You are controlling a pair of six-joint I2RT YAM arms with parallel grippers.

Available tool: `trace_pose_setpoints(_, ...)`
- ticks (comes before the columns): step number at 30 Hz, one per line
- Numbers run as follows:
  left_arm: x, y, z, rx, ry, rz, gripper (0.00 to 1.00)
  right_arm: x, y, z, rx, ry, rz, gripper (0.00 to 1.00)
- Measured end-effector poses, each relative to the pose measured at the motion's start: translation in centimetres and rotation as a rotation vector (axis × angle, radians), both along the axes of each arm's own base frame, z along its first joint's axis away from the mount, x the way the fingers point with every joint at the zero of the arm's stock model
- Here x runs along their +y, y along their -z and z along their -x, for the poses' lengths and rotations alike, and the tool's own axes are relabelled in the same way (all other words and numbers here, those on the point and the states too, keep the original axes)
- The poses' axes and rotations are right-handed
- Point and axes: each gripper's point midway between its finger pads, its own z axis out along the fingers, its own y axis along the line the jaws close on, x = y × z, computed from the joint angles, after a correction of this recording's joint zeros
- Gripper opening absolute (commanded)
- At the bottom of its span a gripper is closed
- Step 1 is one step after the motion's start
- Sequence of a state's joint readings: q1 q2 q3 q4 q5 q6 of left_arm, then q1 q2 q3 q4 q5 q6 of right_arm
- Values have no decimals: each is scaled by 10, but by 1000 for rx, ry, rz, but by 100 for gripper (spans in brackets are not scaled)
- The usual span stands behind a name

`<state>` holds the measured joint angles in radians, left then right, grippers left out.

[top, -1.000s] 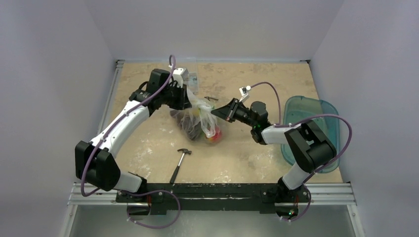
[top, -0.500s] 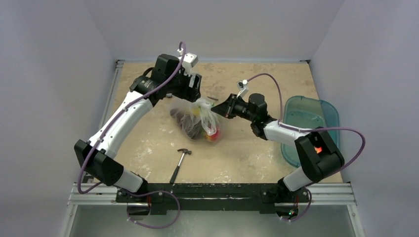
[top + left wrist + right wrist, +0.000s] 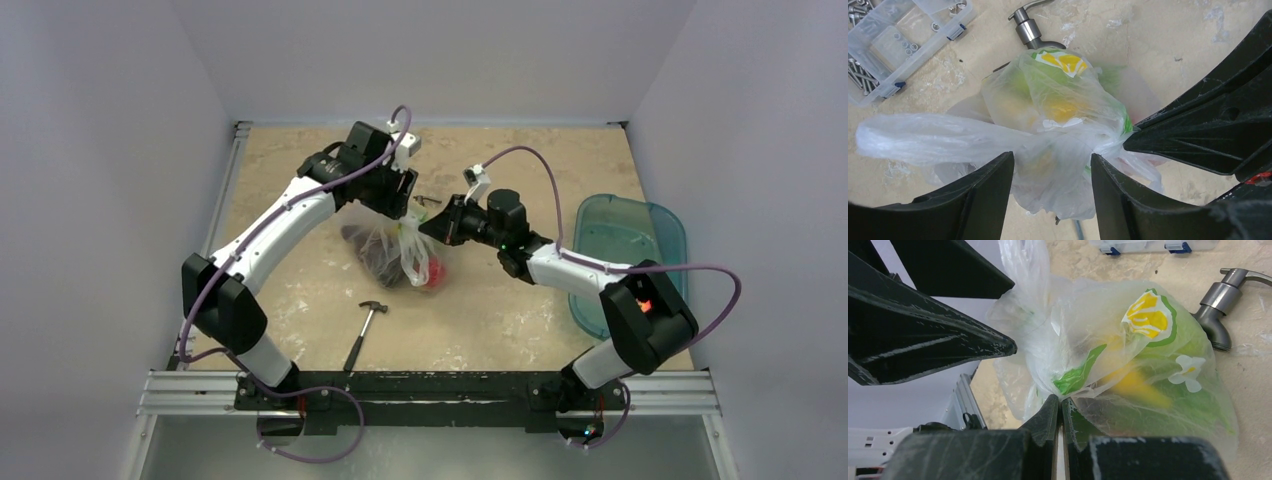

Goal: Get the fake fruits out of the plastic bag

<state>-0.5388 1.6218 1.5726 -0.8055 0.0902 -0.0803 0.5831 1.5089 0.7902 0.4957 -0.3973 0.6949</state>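
Note:
The plastic bag (image 3: 402, 250) lies mid-table, thin and clear, with yellow and green print (image 3: 1148, 315). Inside it the fake fruits show as a dark purple mass (image 3: 372, 256), a red one (image 3: 432, 276) and blurred yellow and green shapes (image 3: 1060, 107). My right gripper (image 3: 1060, 401) is shut on a gathered fold at the bag's top, coming in from the right (image 3: 430, 227). My left gripper (image 3: 1052, 172) hangs over the bag from the back left (image 3: 405, 205), jaws apart, with loose bag film bulging between the fingers (image 3: 983, 195).
A small hammer (image 3: 365, 322) lies in front of the bag. A teal bin (image 3: 630, 250) stands at the right edge. A clear box of small parts (image 3: 893, 40) and a metal pump head (image 3: 1028, 27) sit on the table just behind the bag.
My left gripper has opened, letting go of the bag's top, and has turned a little over the bag. The right gripper has barely moved, still holding its fold.

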Motion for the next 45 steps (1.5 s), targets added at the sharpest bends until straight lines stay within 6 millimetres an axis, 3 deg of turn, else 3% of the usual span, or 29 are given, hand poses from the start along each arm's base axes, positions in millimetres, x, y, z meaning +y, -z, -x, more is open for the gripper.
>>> trace_pose_setpoints(4,-2,13,6,22,17,-59,39,-2,0,-1,0,18,12,0)
trace_pose_setpoints(5,-1,17,7,30,19,-75,31,-3,-1,-2,-2,27,14,0)
trace_pose_setpoints(7,0,22,9,43,20,-98,7,-4,-5,-2,-10,39,15,0)
trace_pose_setpoints(8,1,24,9,44,15,-109,1,-5,-7,-2,-17,43,12,0)
trace_pose_setpoints(15,17,24,6,-17,-40,-153,0,-19,-15,3,-17,103,-39,0)
trace_pose_setpoints(19,26,9,16,-84,-55,-121,0,-56,8,-1,86,191,-178,0)
trace_pose_setpoints(21,27,-3,16,-123,-58,-93,0,-62,21,-9,133,204,-190,1)
trace_pose_setpoints(24,26,-12,14,-157,-62,-71,0,-57,25,-13,151,181,-177,16)
trace_pose_setpoints(27,29,-10,14,-151,-69,-77,0,-47,16,-15,96,173,-82,27)
trace_pose_setpoints(32,30,-9,14,-146,-72,-77,0,-27,-38,-19,-148,206,129,31)
trace_pose_setpoints(36,29,-5,14,-132,-65,-78,0,-24,-63,-10,-319,240,264,39)
trace_pose_setpoints(40,27,-1,15,-119,-58,-77,0,-24,-57,-2,-412,230,396,43)
trace_pose_setpoints(45,25,-1,16,-114,-49,-70,0,-3,-38,7,-496,131,510,43)
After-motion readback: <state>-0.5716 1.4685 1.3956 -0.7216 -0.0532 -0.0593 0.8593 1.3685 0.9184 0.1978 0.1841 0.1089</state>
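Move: The bag's bunched neck sits right under the open left fingers, about 3 cm below and 1 cm back; the right fingers are already shut on plastic beside it, the neck lying some 4 cm left and 2 cm ahead of them. From the left hand, the metal tap lies about 4 cm ahead, 4 cm right and 14 cm below, and the red fruit in the bag some 10 cm back, 5 cm right and 12 cm below. Lower the left gripper about 2.5 cm onto the bag's neck, pinch it shut, then ease it left and back up, and hold. Tug the still-shut right fingers some 6 cm right and slightly down, then open them about halfway while coming back left and up, rolling some 40 degrees, to finish roughly 4 cm above their start, over the bag's right side. ##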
